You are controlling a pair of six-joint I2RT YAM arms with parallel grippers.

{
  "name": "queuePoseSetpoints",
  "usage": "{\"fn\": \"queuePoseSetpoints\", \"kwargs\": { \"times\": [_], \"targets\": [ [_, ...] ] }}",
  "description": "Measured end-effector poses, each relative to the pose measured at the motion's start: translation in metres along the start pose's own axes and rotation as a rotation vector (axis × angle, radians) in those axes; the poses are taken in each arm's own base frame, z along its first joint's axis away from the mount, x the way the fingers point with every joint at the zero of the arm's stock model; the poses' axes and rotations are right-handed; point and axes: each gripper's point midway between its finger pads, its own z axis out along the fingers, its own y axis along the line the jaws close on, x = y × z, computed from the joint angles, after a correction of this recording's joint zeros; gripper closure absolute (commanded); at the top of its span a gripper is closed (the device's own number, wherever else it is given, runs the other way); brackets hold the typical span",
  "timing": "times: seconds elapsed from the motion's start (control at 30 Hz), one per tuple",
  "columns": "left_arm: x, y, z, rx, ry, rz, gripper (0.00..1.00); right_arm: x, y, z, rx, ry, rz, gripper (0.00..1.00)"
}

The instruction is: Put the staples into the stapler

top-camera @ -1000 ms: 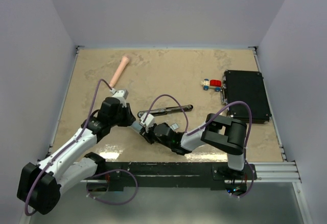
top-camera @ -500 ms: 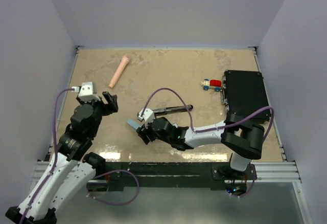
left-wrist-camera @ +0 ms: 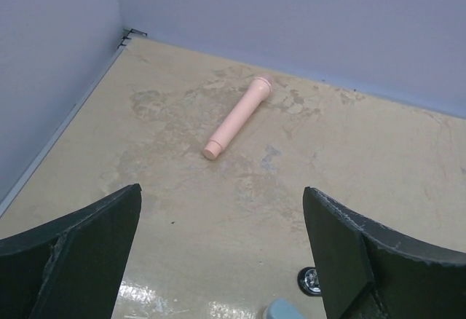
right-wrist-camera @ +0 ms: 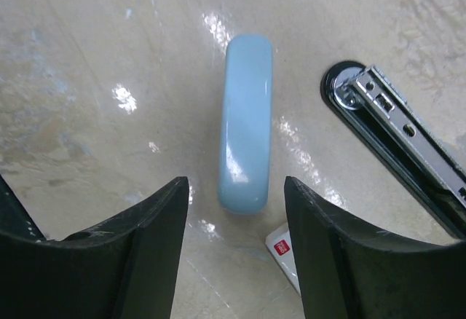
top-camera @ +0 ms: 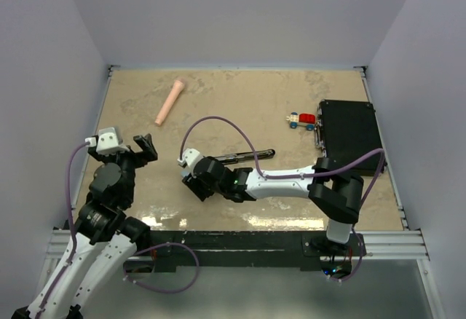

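The black stapler (top-camera: 244,156) lies opened out on the table, its metal rail (right-wrist-camera: 397,133) bare. Beside it a pale blue oblong block (right-wrist-camera: 245,122) lies flat, and a small white staples box with red print (right-wrist-camera: 285,253) sits by my right finger. My right gripper (right-wrist-camera: 234,184) is open, its jaws on either side of the block's near end with gaps on both sides. From above, the right gripper (top-camera: 191,180) covers both. My left gripper (left-wrist-camera: 222,191) is open and empty, drawn back to the left (top-camera: 145,146). The block's tip (left-wrist-camera: 284,310) and the stapler's round end (left-wrist-camera: 312,281) show below it.
A pink cylinder (top-camera: 169,102) lies at the back left, also ahead of the left gripper (left-wrist-camera: 237,117). A small toy car (top-camera: 301,120) and a black case (top-camera: 351,135) sit at the right. Walls close in the table on three sides.
The left arm has pulled back to the left and opened its gripper wide. The right arm has risen a little, and its jaws have opened around the blue block.
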Motion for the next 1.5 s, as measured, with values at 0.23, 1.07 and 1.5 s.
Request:
{"fn": "queuePoseSetpoints", "kwargs": {
  "times": [0.23,1.07,1.5],
  "targets": [
    [0.007,-0.002,0.005,0.005,0.028,0.018,0.04,0.025,-0.002,0.011,0.022,0.105,-0.022,0.64],
    [0.008,-0.008,0.006,0.044,0.036,0.014,0.05,0.012,-0.003,0.006,0.034,0.127,-0.026,0.72],
    [0.008,-0.008,0.006,0.045,0.037,0.014,0.05,0.024,-0.005,0.016,0.052,0.142,-0.021,0.92]
  ]
}}
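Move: The light-blue block's near end already lies between and below the right fingertips; its middle is about 2 cm ahead, 2 cm left and some 3 cm below the hand. The opened stapler's middle is roughly 8 cm ahead and 13 cm right of the hand, and the white box with the red label 1 cm back and 5 cm right, both some 3 cm below. From the left hand the block lies about 13 cm right, 1 cm back and 23 cm below. The right fingertips come to pinch the light-blue block by its near end, one on each long side. The hand sinks about 3 cm while the fingers narrow, eases back up nearly 2 cm as they widen slightly, then closes on the block and, with the grip kept, goes down again just under 2 cm; along the way the fingers tip some 10 degrees more steeply down. ##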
